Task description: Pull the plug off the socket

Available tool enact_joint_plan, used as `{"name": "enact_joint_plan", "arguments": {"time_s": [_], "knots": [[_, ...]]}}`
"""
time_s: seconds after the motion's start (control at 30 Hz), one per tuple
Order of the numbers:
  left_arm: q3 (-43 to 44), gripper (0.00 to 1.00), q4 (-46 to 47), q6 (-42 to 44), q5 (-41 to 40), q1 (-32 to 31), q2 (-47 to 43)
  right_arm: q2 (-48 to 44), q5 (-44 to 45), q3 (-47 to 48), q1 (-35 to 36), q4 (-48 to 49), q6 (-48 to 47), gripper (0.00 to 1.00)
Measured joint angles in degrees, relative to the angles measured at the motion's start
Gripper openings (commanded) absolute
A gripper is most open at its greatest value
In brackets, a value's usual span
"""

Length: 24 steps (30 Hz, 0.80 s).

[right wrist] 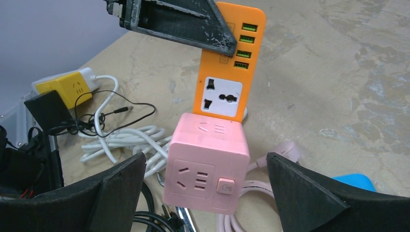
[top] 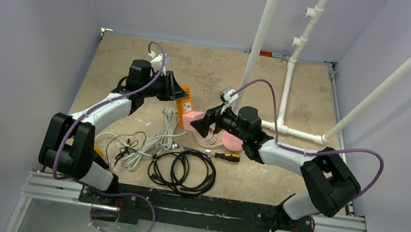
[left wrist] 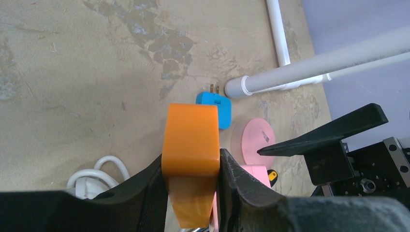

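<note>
An orange socket strip (left wrist: 191, 140) with green USB ports is clamped between the fingers of my left gripper (left wrist: 192, 157), lifted off the table and hanging down (top: 183, 105). A pink cube plug block (right wrist: 207, 164) sits tight against the strip's lower face, below its universal outlet (right wrist: 220, 96); the joint itself is hidden. My right gripper (right wrist: 205, 159) stands wide open, one finger on each side of the pink cube, touching neither side. In the top view the right gripper (top: 202, 121) sits just right of the cube (top: 192, 119).
A pink cable coil with its own pink plug (right wrist: 285, 150) lies under the cube, by a pink disc (left wrist: 254, 140). Nearby are a blue adapter (left wrist: 215, 108), white cables (top: 151, 139), a black cable coil (top: 183, 170), a screwdriver (top: 226, 156), a yellow socket (right wrist: 67, 87) and white pipes (top: 258, 44).
</note>
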Motion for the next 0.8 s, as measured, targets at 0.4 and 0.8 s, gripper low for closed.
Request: {"name": "enact_joint_plan", "arguments": {"time_s": [0.4, 0.8], "knots": [[0.0, 0.0, 0.2, 0.0, -0.2, -0.3, 0.0, 4.5, 3.1, 3.3, 2.0, -2.4, 1.0, 0.89], [0.0, 0.0, 0.5, 0.0, -1.1, -0.3, 0.1, 8.0, 3.2, 5.5, 2.1, -3.3, 4.6, 0.23]]}}
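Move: The pink cube plug, still seated on the near end of the orange socket strip that the left hand holds, lies about 4 cm to the right hand's left, 1 cm ahead and 3 cm lower. The strip's middle is some 7 cm left, 5 cm ahead. On the table below, the blue plug is roughly 8 cm right and 3 ahead, the pink round box 13 cm right and 4 back. From the left hand the cube is about 8 cm back, 5 right, 4 below. The right fingers close on the pink cube plug, one pad on each side of it, narrowing from nearly wide open to about three fifths. Before that the hand edges left towards the cube, then sinks some 3 cm and slightly forward around it, ending about 2 cm farther left with the wrist tilted some 8 degrees more downward. The left hand stays in place, still gripping the orange strip. ##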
